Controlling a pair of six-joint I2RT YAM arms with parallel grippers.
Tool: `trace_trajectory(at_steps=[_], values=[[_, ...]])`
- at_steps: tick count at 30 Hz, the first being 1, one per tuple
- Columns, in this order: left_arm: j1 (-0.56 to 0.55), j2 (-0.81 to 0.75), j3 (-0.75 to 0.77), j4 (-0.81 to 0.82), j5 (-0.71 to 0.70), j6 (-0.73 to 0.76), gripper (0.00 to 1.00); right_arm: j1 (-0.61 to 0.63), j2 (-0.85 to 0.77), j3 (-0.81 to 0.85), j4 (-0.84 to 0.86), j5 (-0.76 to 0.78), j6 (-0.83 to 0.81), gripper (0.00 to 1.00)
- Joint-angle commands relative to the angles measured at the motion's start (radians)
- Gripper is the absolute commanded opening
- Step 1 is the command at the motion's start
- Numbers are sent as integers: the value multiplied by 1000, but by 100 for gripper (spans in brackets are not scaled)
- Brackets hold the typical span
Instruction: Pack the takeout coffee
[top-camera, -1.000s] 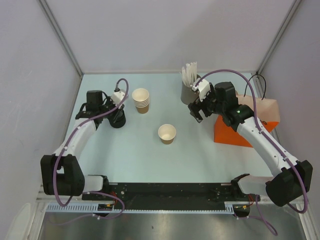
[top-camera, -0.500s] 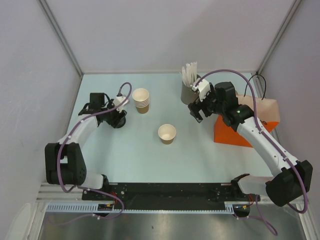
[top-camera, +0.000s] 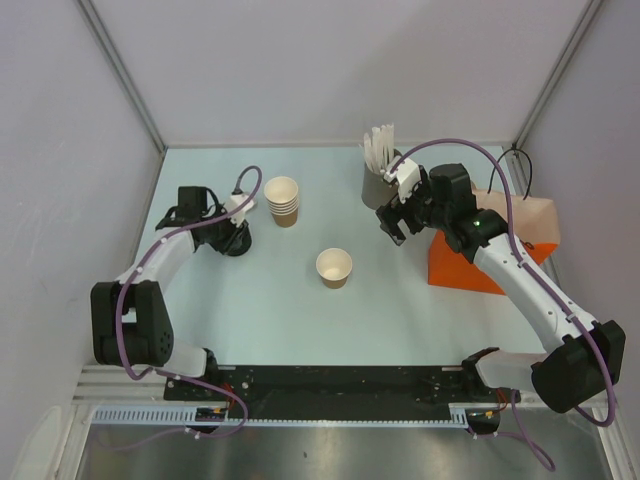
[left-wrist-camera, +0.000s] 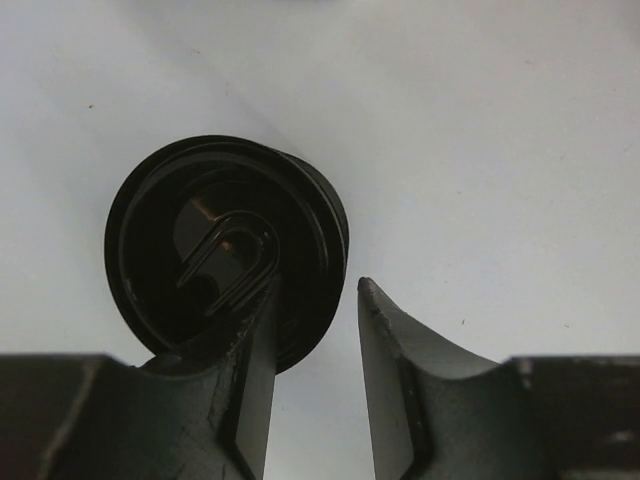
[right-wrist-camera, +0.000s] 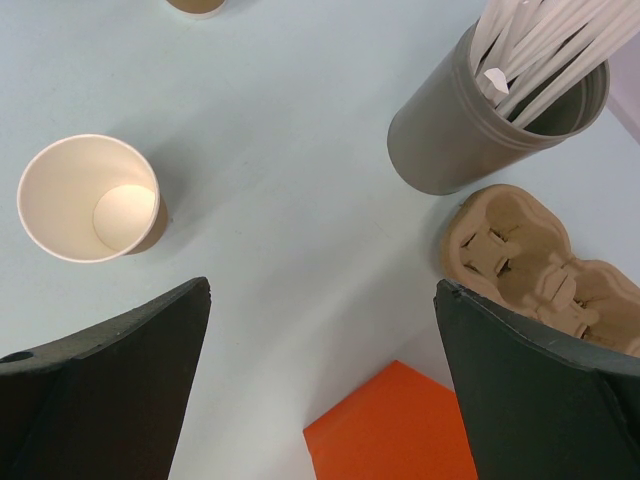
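The takeout coffee as a lidded cup is out of view. A lone lidless tan cup (top-camera: 334, 267) (right-wrist-camera: 90, 198) stands mid-table. At the left sits a stack of black lids (top-camera: 237, 244) (left-wrist-camera: 215, 250). My left gripper (top-camera: 230, 226) (left-wrist-camera: 315, 285) is down at that stack, jaws partly open. One finger (left-wrist-camera: 245, 380) lies over the top lid and the other finger (left-wrist-camera: 400, 370) is just outside the stack's right rim, with bare table showing between them. My right gripper (top-camera: 393, 222) (right-wrist-camera: 320, 285) hovers wide open and empty above the table, right of the lone cup.
A stack of lidless tan cups (top-camera: 283, 200) stands just right of the lids. A grey holder of white straws (top-camera: 378, 180) (right-wrist-camera: 495, 115) is at the back. Beside it lies a cardboard cup carrier (right-wrist-camera: 520, 250), and the orange paper bag (top-camera: 470, 262) (right-wrist-camera: 390, 430) lies on the right.
My left arm has shifted, its wrist turning and settling lower over the lid stack. The right arm, the cups and the bag have not moved.
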Motion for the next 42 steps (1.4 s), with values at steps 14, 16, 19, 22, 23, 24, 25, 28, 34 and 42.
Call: trace_trajectory(at_steps=[14, 16, 19, 22, 23, 24, 25, 28, 34, 42], values=[[29, -12, 35, 80, 33, -40, 22, -1, 3, 1, 9, 10, -12, 100], [29, -14, 37, 80, 35, -44, 21, 1, 5, 3, 8, 10, -12, 100], [29, -28, 38, 80, 38, -47, 17, -1, 3, 3, 8, 10, -12, 100], [29, -46, 43, 79, 47, -57, 17, 1, 6, 3, 8, 9, -12, 100], [29, -52, 44, 80, 48, -58, 17, 1, 6, 3, 6, 7, -12, 100], [29, -57, 44, 80, 50, -61, 17, 1, 5, 1, 6, 7, -12, 100], [29, -63, 47, 80, 51, -61, 17, 1, 5, 3, 8, 9, -14, 100], [30, -71, 55, 77, 54, -66, 16, 1, 5, 3, 6, 9, -14, 100], [29, -91, 84, 40, 74, -69, 16, 1, 6, 3, 8, 6, -12, 100], [27, -182, 136, -130, 225, -15, 16, 2, 5, 1, -9, -31, -29, 100]])
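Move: The black lid stack's top lid is practically in the left hand: the open fingers straddle its near right rim, the lid's middle roughly 3 cm ahead and 1 cm left, about level. From that hand, the cup stack stands some 9 cm ahead and 11 cm right, the single cup about 5 cm back and 22 cm right, both near the same height. For the right hand, the top lid lies about 36 cm left, 5 cm ahead and 16 cm lower. The left hand closes its fingers from a bit under half open to nearly shut, pinching the black lid's near right rim between the tips while easing only about 1 cm forward. Keeping that pinch, it then rises some 6 cm, faster towards the end, drawing slightly back and to the right as the fingertips tilt up by less than 10 degrees. ##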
